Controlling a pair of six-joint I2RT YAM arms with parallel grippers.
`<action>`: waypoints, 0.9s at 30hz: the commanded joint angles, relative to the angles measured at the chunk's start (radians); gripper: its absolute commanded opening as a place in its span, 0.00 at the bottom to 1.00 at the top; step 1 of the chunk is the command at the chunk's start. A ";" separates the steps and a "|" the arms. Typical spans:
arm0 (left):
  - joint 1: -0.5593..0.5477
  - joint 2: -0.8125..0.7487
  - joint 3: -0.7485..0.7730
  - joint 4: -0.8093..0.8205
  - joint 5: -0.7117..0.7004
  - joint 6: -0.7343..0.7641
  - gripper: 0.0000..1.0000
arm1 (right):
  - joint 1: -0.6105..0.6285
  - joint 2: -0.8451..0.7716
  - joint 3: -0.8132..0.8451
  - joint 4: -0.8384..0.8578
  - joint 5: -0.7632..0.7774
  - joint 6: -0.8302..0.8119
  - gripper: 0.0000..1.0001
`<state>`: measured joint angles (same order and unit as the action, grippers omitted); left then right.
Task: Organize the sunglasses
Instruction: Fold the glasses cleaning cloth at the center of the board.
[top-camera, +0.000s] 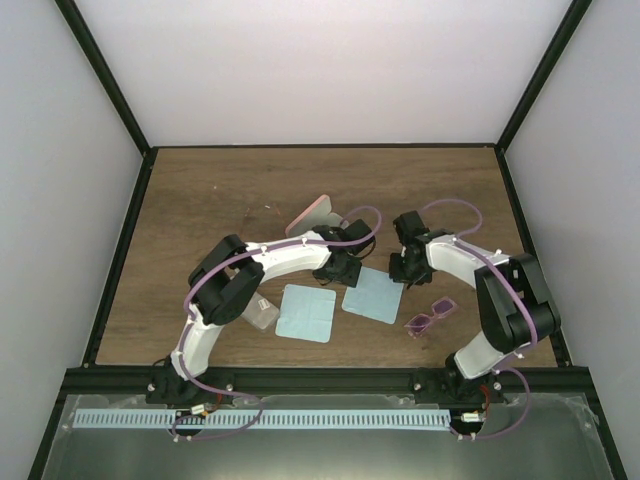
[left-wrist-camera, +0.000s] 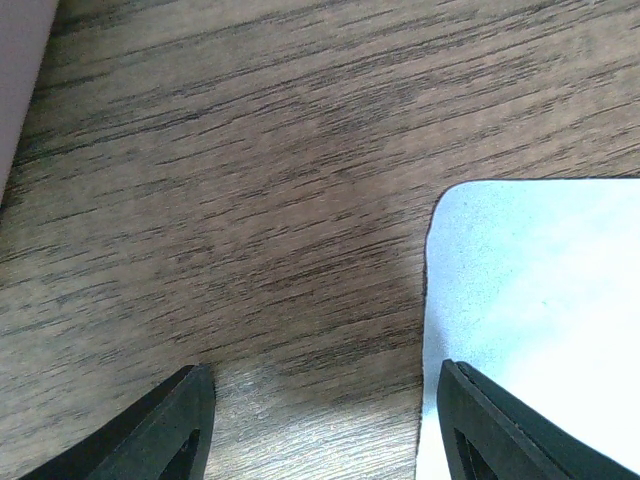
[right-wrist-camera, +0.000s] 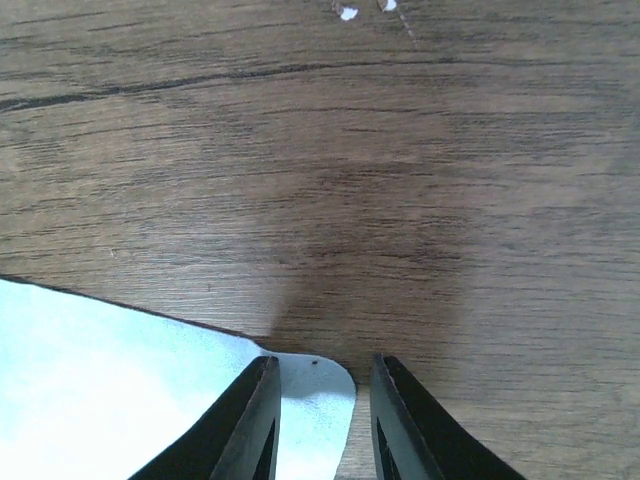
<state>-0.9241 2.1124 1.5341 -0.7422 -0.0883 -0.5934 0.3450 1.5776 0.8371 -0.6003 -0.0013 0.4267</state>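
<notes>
A pair of sunglasses (top-camera: 431, 317) with purple-pink lenses lies on the wooden table at the right, in front of my right arm. Both grippers hang low over the right-hand light blue cloth (top-camera: 373, 294). My right gripper (top-camera: 400, 268) (right-wrist-camera: 323, 362) is at its far right corner. The fingers stand narrowly apart astride that corner of the cloth (right-wrist-camera: 110, 380), with a gap still showing. My left gripper (top-camera: 350, 270) (left-wrist-camera: 325, 375) is open wide at the far left corner. Its right finger is over the cloth's edge (left-wrist-camera: 540, 290) and bare wood lies between the fingers.
A second light blue cloth (top-camera: 306, 313) lies left of the first. A pink oblong case (top-camera: 312, 213) sits behind the left gripper. A pale translucent case (top-camera: 260, 313) lies beside the left arm. A black frame (top-camera: 120, 250) borders the table.
</notes>
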 joint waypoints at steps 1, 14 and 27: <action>0.003 0.019 -0.023 -0.001 0.002 0.009 0.63 | 0.023 0.068 -0.020 -0.020 -0.017 0.000 0.26; 0.003 0.006 -0.040 0.006 0.005 0.000 0.63 | 0.029 0.118 -0.030 0.008 -0.049 -0.019 0.01; 0.034 -0.045 -0.030 0.078 0.062 -0.003 0.65 | 0.028 0.151 0.127 -0.038 0.024 -0.043 0.01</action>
<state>-0.9127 2.0960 1.5074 -0.6964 -0.0639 -0.5945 0.3611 1.6680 0.9375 -0.6289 0.0082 0.4000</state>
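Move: The near-right cloth's far-right corner lies right between the right hand's open fingers, about 1 cm below; the cloth's middle is some 3 cm back and 6 cm left of that hand. From the right hand, the purple sunglasses are roughly 7 cm back and 6 cm right, the second cloth 6 cm back and 20 cm left. That corner is about 11 cm to the left hand's right, level with it, 1 cm lower. The right fingers close fully on the cloth's far-right corner and pinch it down at the board, then draw it forward about 2 cm and some 1 cm left, still low over the wood. The left hand stays by the opposite far corner, fingers apart, its right finger still resting on the cloth's left edge. ##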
